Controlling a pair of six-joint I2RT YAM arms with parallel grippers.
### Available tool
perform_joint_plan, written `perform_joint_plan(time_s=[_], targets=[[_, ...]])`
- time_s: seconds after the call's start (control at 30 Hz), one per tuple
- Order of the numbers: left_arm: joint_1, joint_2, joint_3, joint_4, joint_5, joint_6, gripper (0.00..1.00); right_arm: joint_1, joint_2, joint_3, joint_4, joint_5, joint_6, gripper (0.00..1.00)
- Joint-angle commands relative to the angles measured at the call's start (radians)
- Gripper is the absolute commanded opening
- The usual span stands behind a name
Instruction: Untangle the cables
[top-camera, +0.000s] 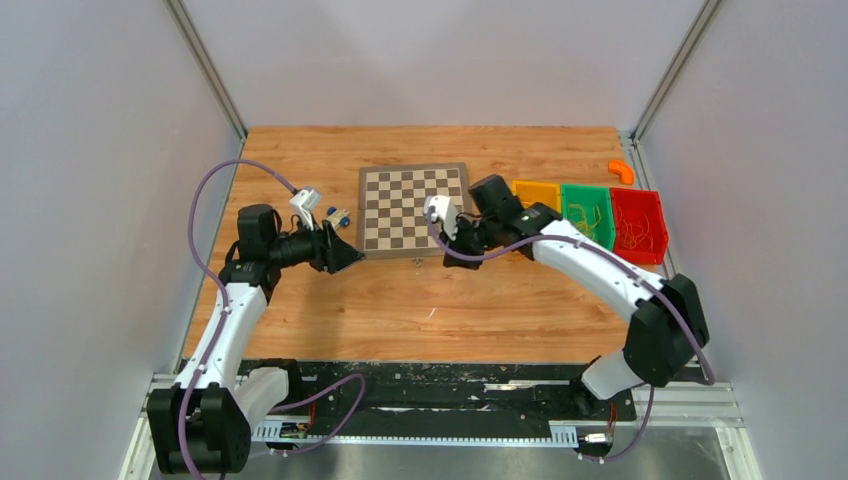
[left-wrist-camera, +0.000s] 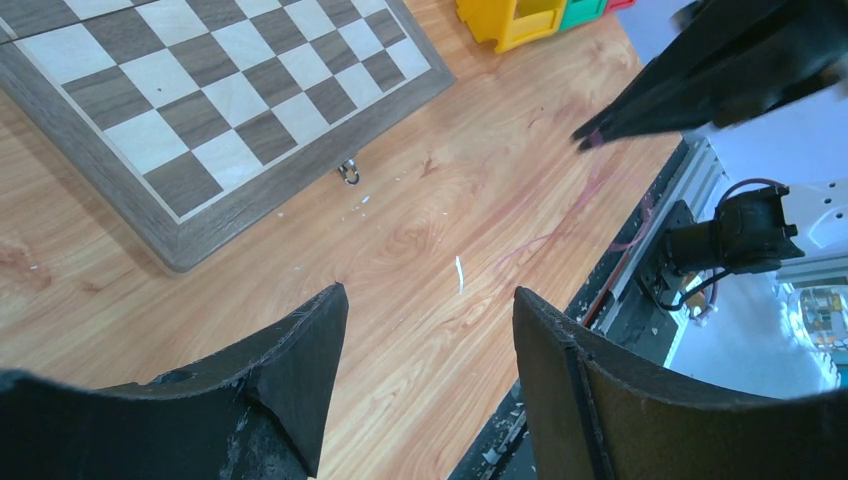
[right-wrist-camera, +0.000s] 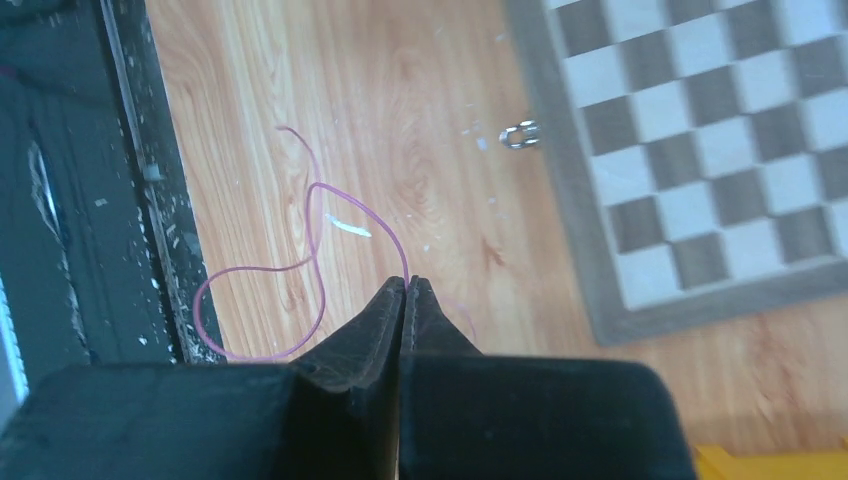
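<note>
One of the cables, a very thin pink strand (right-wrist-camera: 316, 185), curls in loops over the wooden table toward the black front rail. Its upper end runs into the tips of my right gripper (right-wrist-camera: 408, 280), which is shut on it. From above, the right gripper (top-camera: 449, 260) hangs just in front of the chessboard's near right corner. The left wrist view shows those same closed tips (left-wrist-camera: 588, 135) at its upper right. My left gripper (left-wrist-camera: 430, 292) stands open over bare wood with nothing between its fingers. It sits left of the board (top-camera: 350, 256). More thin yellowish strands lie in the red bin (top-camera: 637, 228).
A chessboard (top-camera: 414, 208) lies at the table's middle back, its metal latch (right-wrist-camera: 518, 134) at the near edge. Yellow (top-camera: 537, 193), green (top-camera: 588, 212) and red bins stand in a row to its right. An orange piece (top-camera: 621, 170) is behind them. Small blue-white items (top-camera: 337, 217) sit left of the board.
</note>
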Motion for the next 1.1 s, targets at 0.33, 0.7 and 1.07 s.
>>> perform_joint_plan(time_s=[0.33,0.7,1.07], targets=[[0.003,-0.007,0.017,0.006,0.004,0.014,0.7,-0.491,-0.18,0.253,-0.125,-0.238,0.175,0.0],[0.003,0.017,0.025,0.022,0.002,0.009,0.7,-0.668,-0.018,0.34,-0.077,-0.08,0.192,0.0],[0.003,0.027,0.018,0.024,-0.007,0.022,0.7,-0.732,0.036,0.176,0.135,0.252,0.481,0.0]])
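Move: Out ahead and to the right of the right hand, which already pinches the pink cable about 12 cm above the table, the yellow box lies some 26 cm farther out, 20 cm right and 11 cm lower. The green box is about 25 cm ahead and 33 cm right; the chessboard's middle is roughly 28 cm ahead and 8 cm left. From the left hand, the yellow box is about 25 cm ahead, 42 cm right and 16 cm below. Carrying the pink cable in its shut fingers, the right hand sweeps about 24 cm right and 18 cm forward, away from the bare table before the chessboard and towards the yellow box. It arcs up some 15 cm on the way, then sinks about 10 cm over the box's near end, the wrist turning clockwise some 55 degrees. ##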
